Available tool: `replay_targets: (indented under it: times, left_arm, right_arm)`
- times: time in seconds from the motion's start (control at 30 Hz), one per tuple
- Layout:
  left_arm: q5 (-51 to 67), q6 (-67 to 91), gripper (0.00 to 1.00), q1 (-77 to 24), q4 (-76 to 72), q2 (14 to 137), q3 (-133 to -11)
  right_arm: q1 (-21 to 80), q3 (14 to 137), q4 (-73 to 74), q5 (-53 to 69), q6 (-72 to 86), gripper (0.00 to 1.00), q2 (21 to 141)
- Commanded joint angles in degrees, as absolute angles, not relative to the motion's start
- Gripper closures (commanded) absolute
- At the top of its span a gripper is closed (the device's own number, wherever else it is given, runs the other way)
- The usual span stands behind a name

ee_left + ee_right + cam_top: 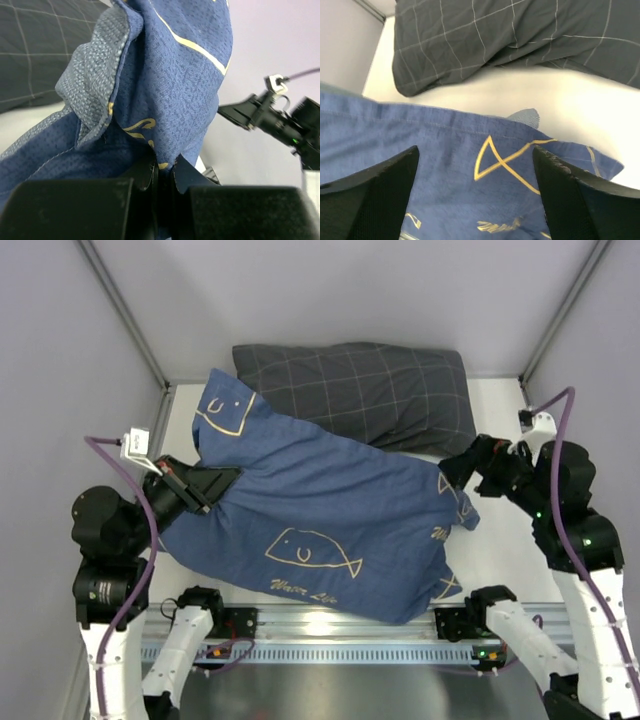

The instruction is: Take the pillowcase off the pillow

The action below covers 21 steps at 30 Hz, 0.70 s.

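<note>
The blue pillowcase (320, 525) with cream whale outlines hangs limp above the table, from far left to near right. It is empty. My left gripper (215, 480) is shut on the case's left edge; in the left wrist view a fold of the pillowcase (170, 75) rises from between the closed fingers (137, 175), its paler inner side showing. My right gripper (462, 468) is open just above the case's right end; in the right wrist view the pillowcase (470, 165) lies between and below the spread fingers (385, 185).
A dark grey checked pillow (365, 390) lies at the back of the table, also in the right wrist view (510, 35). Grey walls close in left, right and back. A metal rail (330, 625) runs along the near edge.
</note>
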<state>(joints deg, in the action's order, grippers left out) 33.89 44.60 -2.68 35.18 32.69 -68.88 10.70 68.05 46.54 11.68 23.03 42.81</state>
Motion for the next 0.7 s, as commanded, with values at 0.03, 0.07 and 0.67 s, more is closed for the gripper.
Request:
replay_targets:
  times: [0.03, 0.07, 0.67]
  left_arm:
    - [30.8, 43.2, 1.0, -2.8, 32.6, 37.0, -73.6]
    - [30.6, 43.0, 1.0, -2.8, 32.5, 37.5, -74.6]
    - [46.2, 46.7, 1.0, -2.7, 31.8, 48.8, -92.3]
  right_arm:
    - [10.5, 68.9, 55.1, 14.7, 20.7, 0.34, 41.2]
    - [10.5, 65.8, 54.7, 17.5, 21.4, 0.74, 40.6]
    - [35.3, 40.4, 11.6, 23.1, 40.2, 1.0, 59.3]
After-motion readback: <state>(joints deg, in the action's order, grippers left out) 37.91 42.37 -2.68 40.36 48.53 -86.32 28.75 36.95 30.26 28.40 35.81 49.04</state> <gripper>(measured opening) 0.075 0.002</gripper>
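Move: From the right hand, open and empty, the blue pillowcase's hanging right edge lies about 20 cm below, 4 cm back and 4 cm to the right; the case's fish print is roughly 28 cm left, 10 cm back and 18 cm below, and the plaid pillow's middle about 28 cm ahead, 19 cm left and 26 cm below. The left hand already holds the case's bunched cloth high up, with that right edge some 42 cm to its right, 2 cm ahead and 30 cm below. The right hand shuts its open fingers early, without having the cloth between them, and plunges about 18 cm while drawing back some 7 cm and swinging about 11 cm left, its fingers tipping down and turning counter-clockwise, until the closed fingertips come against the right side of the pillowcase. Meanwhile the left hand keeps its pinch on the bunched cloth, reaching about 4 cm forward over the table first and then rising nearly 5 cm as it eases slightly back. ##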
